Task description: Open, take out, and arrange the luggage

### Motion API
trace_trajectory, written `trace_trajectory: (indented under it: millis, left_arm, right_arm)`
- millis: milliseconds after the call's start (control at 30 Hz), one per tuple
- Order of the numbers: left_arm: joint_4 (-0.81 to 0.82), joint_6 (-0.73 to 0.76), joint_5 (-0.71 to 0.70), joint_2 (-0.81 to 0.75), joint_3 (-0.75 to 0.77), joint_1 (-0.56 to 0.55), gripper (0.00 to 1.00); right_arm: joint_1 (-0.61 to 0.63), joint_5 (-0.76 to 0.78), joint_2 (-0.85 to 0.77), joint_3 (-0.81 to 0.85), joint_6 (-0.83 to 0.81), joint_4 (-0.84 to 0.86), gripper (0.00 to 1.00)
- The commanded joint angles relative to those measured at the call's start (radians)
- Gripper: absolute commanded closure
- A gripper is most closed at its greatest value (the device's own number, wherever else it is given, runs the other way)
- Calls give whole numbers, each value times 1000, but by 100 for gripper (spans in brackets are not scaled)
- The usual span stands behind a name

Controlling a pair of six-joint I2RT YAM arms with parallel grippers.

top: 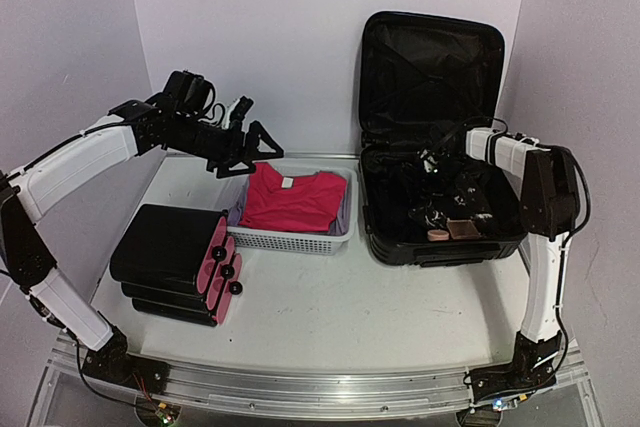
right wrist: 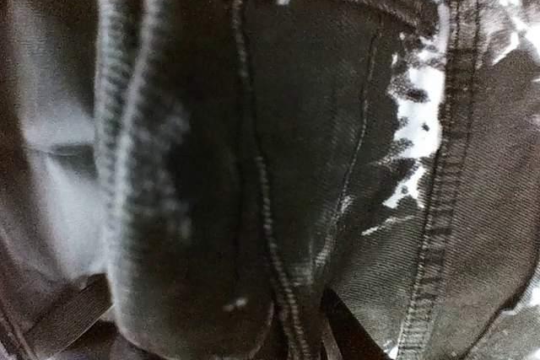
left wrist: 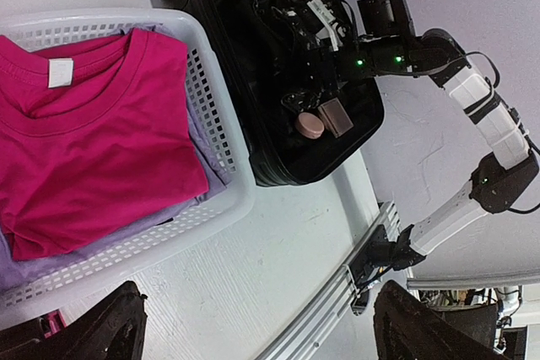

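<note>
The luggage [top: 430, 57] lies open at the right of the table, its lid standing upright and showing black lining. In the left wrist view the luggage [left wrist: 274, 162] shows its lower half holding dark clothes. My right gripper [top: 432, 172] is down inside it. The right wrist view is filled by a black denim garment [right wrist: 337, 124], bunched between the part-open jaws of the right gripper [right wrist: 312, 326]. My left gripper [top: 250, 147] hangs open and empty above the back left of the basket. Its fingers [left wrist: 430, 326] are spread wide.
A white perforated basket [top: 290, 239] holds a folded red shirt [top: 290, 197] over a lilac garment. A smaller black case with a pink side [top: 170, 252] lies at front left. A pink round object [top: 437, 235] and a brown item [top: 462, 228] lie in the luggage's front.
</note>
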Motion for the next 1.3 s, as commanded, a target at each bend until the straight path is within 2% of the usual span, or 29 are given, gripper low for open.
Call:
trace_trajectory:
  millis: [0, 67, 200, 300, 533, 767, 933, 1133, 1267]
  left_arm:
    - [65, -26, 34, 6, 36, -7, 6]
    - [79, -43, 45, 11, 34, -9, 4]
    - [89, -81, 42, 35, 31, -13, 1]
    - [94, -113, 31, 49, 32, -24, 1]
    - [117, -160, 23, 78, 25, -33, 2]
    - [135, -160, 20, 106, 31, -31, 5]
    - [131, -136, 20, 83, 10, 27, 5]
    - [119, -91, 16, 41, -37, 109, 6]
    - [27, 6, -72, 27, -27, 138, 5]
  right_arm:
    - [-52, -184, -57, -22, 17, 23, 62]
    - [-73, -238, -60, -33, 22, 38, 67]
    - [-101, -268, -62, -35, 24, 44, 88]
    - [-112, -280, -75, -33, 11, 46, 99]
    - [-143, -365, -164, -29, 25, 58, 100]
    - [-183, -524, -294, -44, 91, 108, 100]
    - [-201, -595, -372, -48, 152, 146, 100]
    - [-209, -593, -471, -71, 205, 201, 100]
    - [-209, -589, -505, -54, 215, 207, 100]
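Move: The right hand is down in the open suitcase among the folds of the black jeans; their middle lies about 3 cm back and 3 cm to its right. The round box is roughly 12 cm back and 2 cm right, the brown wallet 12 cm back and 8 cm right, both slightly below. From the left hand, the jeans lie some 11 cm ahead, 42 cm right and 24 cm down. Right fingers close on black jeans and lift them some 18 cm; empty left hand moves forward and down. ##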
